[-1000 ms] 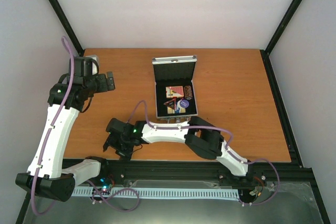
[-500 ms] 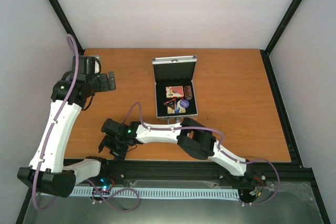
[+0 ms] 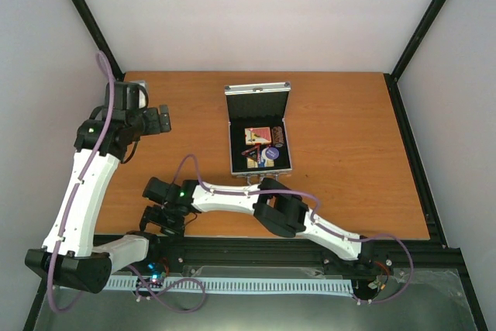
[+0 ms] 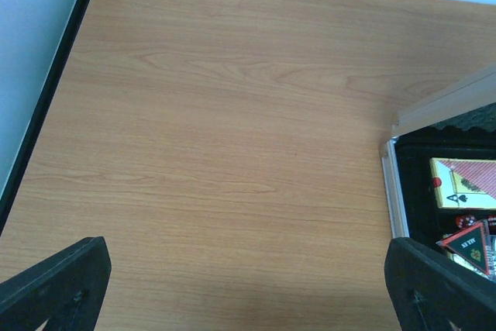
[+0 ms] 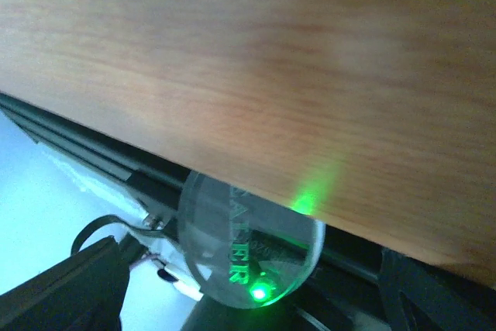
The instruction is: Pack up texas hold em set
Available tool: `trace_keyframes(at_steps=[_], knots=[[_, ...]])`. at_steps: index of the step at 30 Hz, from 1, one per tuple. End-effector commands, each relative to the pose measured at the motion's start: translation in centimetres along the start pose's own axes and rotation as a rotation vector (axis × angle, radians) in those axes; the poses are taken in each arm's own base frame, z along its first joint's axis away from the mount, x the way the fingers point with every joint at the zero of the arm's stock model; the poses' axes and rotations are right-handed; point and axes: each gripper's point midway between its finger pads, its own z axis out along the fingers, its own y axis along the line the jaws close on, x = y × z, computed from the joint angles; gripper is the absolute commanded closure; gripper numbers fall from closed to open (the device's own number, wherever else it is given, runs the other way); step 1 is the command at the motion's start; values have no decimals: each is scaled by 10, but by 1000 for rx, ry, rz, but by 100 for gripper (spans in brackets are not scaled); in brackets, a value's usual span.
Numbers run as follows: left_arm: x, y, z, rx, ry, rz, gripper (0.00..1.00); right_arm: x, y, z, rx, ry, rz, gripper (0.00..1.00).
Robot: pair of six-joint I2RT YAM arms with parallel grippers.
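Note:
The silver case (image 3: 233, 153) stands open mid-table with its lid (image 3: 257, 102) upright. Inside lie a pink card deck (image 3: 258, 135), a brown chip stack (image 3: 279, 136), a black triangle (image 3: 253, 149) and a blue disc (image 3: 271, 154). My left gripper (image 3: 163, 119) hangs open over bare wood left of the case; its view catches the case rim (image 4: 395, 191), the pink deck (image 4: 465, 184) and the triangle (image 4: 469, 242). My right gripper (image 3: 161, 221) is at the table's front-left edge. It is open around a clear disc (image 5: 248, 249) that overhangs the edge, with gaps on both sides.
The black frame rail (image 3: 256, 249) runs along the table's near edge, right under the right gripper. A black post (image 4: 39, 106) borders the table's left side. Bare wood (image 3: 349, 153) lies right of the case.
The right gripper has moved left and nearer to the table's front edge. The left arm shifted slightly toward the back a second ago and has held still since.

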Motion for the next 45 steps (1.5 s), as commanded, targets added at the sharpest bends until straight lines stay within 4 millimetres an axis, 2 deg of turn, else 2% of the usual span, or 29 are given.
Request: trace_keyframes(at_steps=[1, 3, 9, 11, 16, 19, 22, 26, 31, 34, 40, 42, 45], knots=[[-15, -6, -14, 44, -65, -41, 0, 16, -25, 17, 106, 114, -45, 10], [-15, -7, -15, 48, -65, -48, 0, 17, -32, 19, 127, 131, -49, 10], [-14, -7, -17, 52, -67, -64, 0, 19, -32, 22, 120, 150, -75, 10], [-13, -6, -17, 47, -70, -63, 0, 22, -19, 20, 95, 154, -104, 10], [-16, -6, -18, 46, -74, -65, 0, 21, -14, 24, 92, 128, -136, 14], [-20, -7, -20, 53, -83, -70, 0, 26, -7, 29, 55, 164, -151, 37], [-23, -7, -22, 55, -91, -70, 0, 30, -4, 29, 40, 180, -163, 41], [-24, -8, -22, 56, -94, -68, 0, 34, -5, 27, 48, 191, -177, 43], [-24, -7, -22, 52, -94, -66, 0, 33, -15, 21, 68, 183, -173, 81], [-25, -7, -22, 50, -98, -63, 0, 28, -25, 17, 82, 167, -149, 95], [-26, -9, -21, 55, -91, -58, 0, 13, -36, -3, 104, 108, -136, 97], [-26, -9, -18, 50, -79, -56, 0, 4, -42, -15, 109, 68, -129, 97], [-26, -9, -15, 42, -61, -46, 0, -14, -45, -47, 97, -16, -127, 97]])
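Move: The clear dealer disc overhangs the table's front edge between the open right fingertips, roughly 1 cm to that hand's left and 2 cm below it. The table edge runs about 2 cm ahead, and the left arm's base sits some 8 cm back and 6 cm below. The case lies about 27 cm ahead and 32 cm right of the right hand. From the left hand the disc is about 25 cm back and 28 cm below, hardly to either side. Ease the right gripper about 2 cm back and slightly left around the clear disc at the table's front edge, turning it some 10 degrees counter-clockwise and closing the nearly open fingers in two steps until fully shut. Then draw the empty gripper about 4 cm right along the edge, away from the disc, sinking slightly. ##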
